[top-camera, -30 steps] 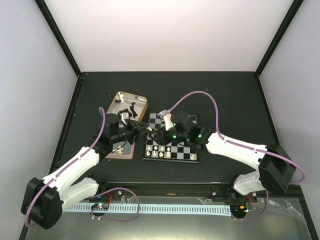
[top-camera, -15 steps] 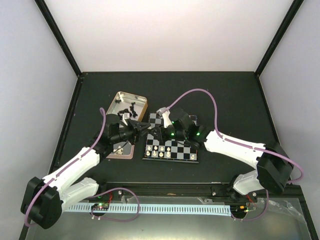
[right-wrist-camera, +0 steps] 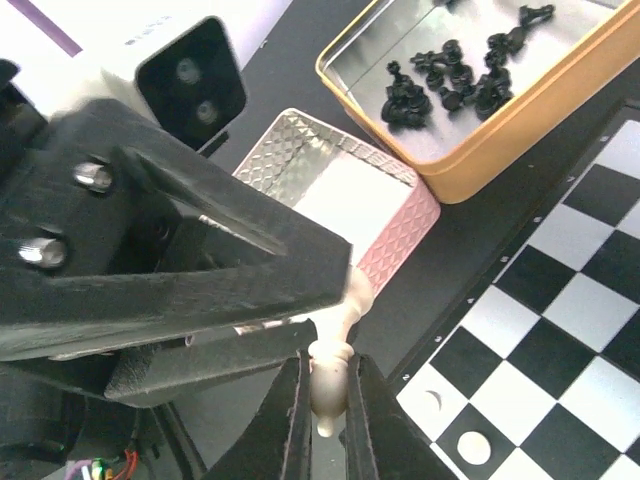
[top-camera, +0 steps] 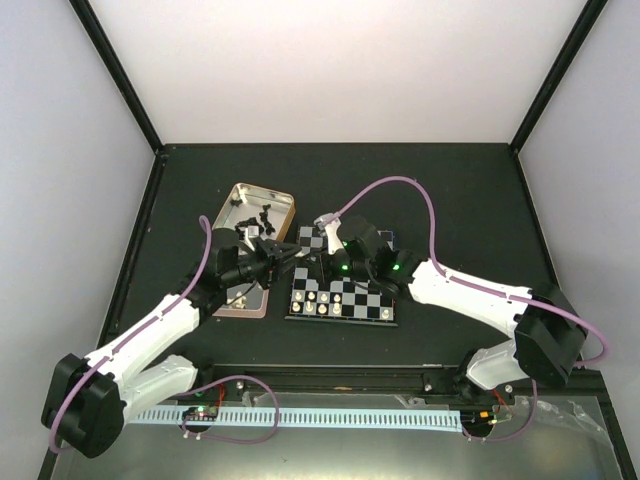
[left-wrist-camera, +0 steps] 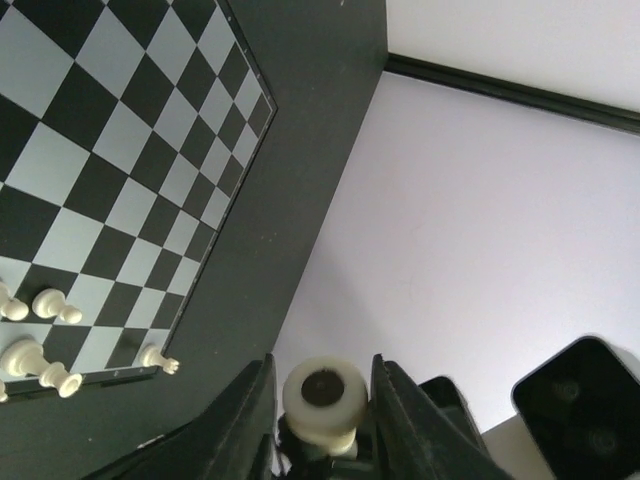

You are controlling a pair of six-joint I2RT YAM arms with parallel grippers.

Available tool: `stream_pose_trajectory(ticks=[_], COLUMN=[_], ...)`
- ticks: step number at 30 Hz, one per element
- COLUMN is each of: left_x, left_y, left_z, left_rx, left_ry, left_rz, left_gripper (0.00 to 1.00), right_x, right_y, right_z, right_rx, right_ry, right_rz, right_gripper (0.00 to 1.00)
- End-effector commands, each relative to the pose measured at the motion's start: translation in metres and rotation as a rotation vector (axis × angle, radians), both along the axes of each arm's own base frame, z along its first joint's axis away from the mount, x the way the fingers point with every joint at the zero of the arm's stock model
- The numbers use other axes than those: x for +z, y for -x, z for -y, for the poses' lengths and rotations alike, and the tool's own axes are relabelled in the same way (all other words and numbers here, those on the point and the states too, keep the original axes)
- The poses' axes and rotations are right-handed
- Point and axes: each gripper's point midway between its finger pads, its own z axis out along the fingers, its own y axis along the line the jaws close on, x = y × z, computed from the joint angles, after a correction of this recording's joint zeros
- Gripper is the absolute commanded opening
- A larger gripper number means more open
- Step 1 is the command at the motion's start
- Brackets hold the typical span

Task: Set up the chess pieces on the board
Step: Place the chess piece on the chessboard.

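One cream-white chess piece (right-wrist-camera: 332, 385) hangs in the air between both grippers, just left of the board (top-camera: 372, 300). My left gripper (left-wrist-camera: 322, 366) is opening around its base end; the round base (left-wrist-camera: 322, 392) faces the left wrist camera. My right gripper (right-wrist-camera: 330, 370) is shut on the piece's head end. In the top view the left gripper (top-camera: 288, 258) and the right gripper (top-camera: 312, 263) meet tip to tip over the board's left edge. Several white pieces (top-camera: 318, 300) stand on the board's near rows. The board (left-wrist-camera: 110, 150) is bare elsewhere.
A gold tin (top-camera: 284, 203) at the back left holds several black pieces (right-wrist-camera: 450, 80). A pink tin (right-wrist-camera: 400, 215) lies under the left arm, left of the board (right-wrist-camera: 560, 330). The right wrist camera (left-wrist-camera: 575, 400) sits close to the left fingers.
The right gripper has slid slightly left to the left gripper and shut its jaws on the head of the white piece. The left gripper is letting go of the piece's base.
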Motion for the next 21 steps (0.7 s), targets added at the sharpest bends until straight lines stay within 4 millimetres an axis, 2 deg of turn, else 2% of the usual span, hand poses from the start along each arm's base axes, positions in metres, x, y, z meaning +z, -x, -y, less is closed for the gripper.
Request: stream_pose_trajectory(ticks=[1, 3, 6, 11, 16, 18, 21], left_x=[0.013, 0.017, 0.016, 0.008, 0.007, 0.01, 0.013], left_y=[0.004, 0.002, 0.0, -0.005, -0.009, -0.011, -0.014], left_z=[0.004, -0.001, -0.013, -0.033, -0.05, -0.056, -0.064], left_rx=[-0.024, -0.002, 0.038, 0.094, 0.111, 0.117, 0.148], left_ry=[0.017, -0.027, -0.108, -0.255, -0.413, -0.467, -0.514], left_rz=[0.043, 0.076, 0.113, 0.204, 0.31, 0.355, 0.392], left_gripper=[0.38, 0.5, 0.61, 0.64, 0.66, 0.66, 0.67], right_x=[0.023, 0.022, 0.011, -0.03, -0.078, -0.089, -0.097], right_y=[-0.012, -0.012, -0.01, 0.003, 0.03, 0.04, 0.051], right_z=[0.006, 0.013, 0.028, 0.07, 0.123, 0.135, 0.139], right_rx=[-0.056, -0.069, -0.083, -0.09, -0.073, -0.053, -0.023], right_ry=[-0.011, 0.022, 0.11, 0.318, 0.598, 0.667, 0.703], right_rz=[0.062, 0.064, 0.049, -0.053, -0.187, -0.234, -0.283], right_gripper=[0.01, 0.01, 0.01, 0.01, 0.01, 0.01, 0.01])
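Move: The white piece is still between both my hands, its base in my left fingers and its head already pinched by my right. From my right hand, the free squares beside the set-up white pieces lie about 9 cm right, 3 cm back and 17 cm down; the last front-row piece is some 6 cm right and 4 back, the corner piece 17 right and 5 back. From my left hand, the pink tray is roughly 15 cm left, level, and 17 below. I open my left fingers wide to let go of the piece's base and draw that hand about 5 cm left, towards the pink tray, rolling it so its fingers point lower. My right hand keeps its pinch on the head and carries the piece, slowly at first, then faster, some 11 cm right, 8 cm down and a little back towards the free squares, its fingers tipping about 30 degrees further down. ##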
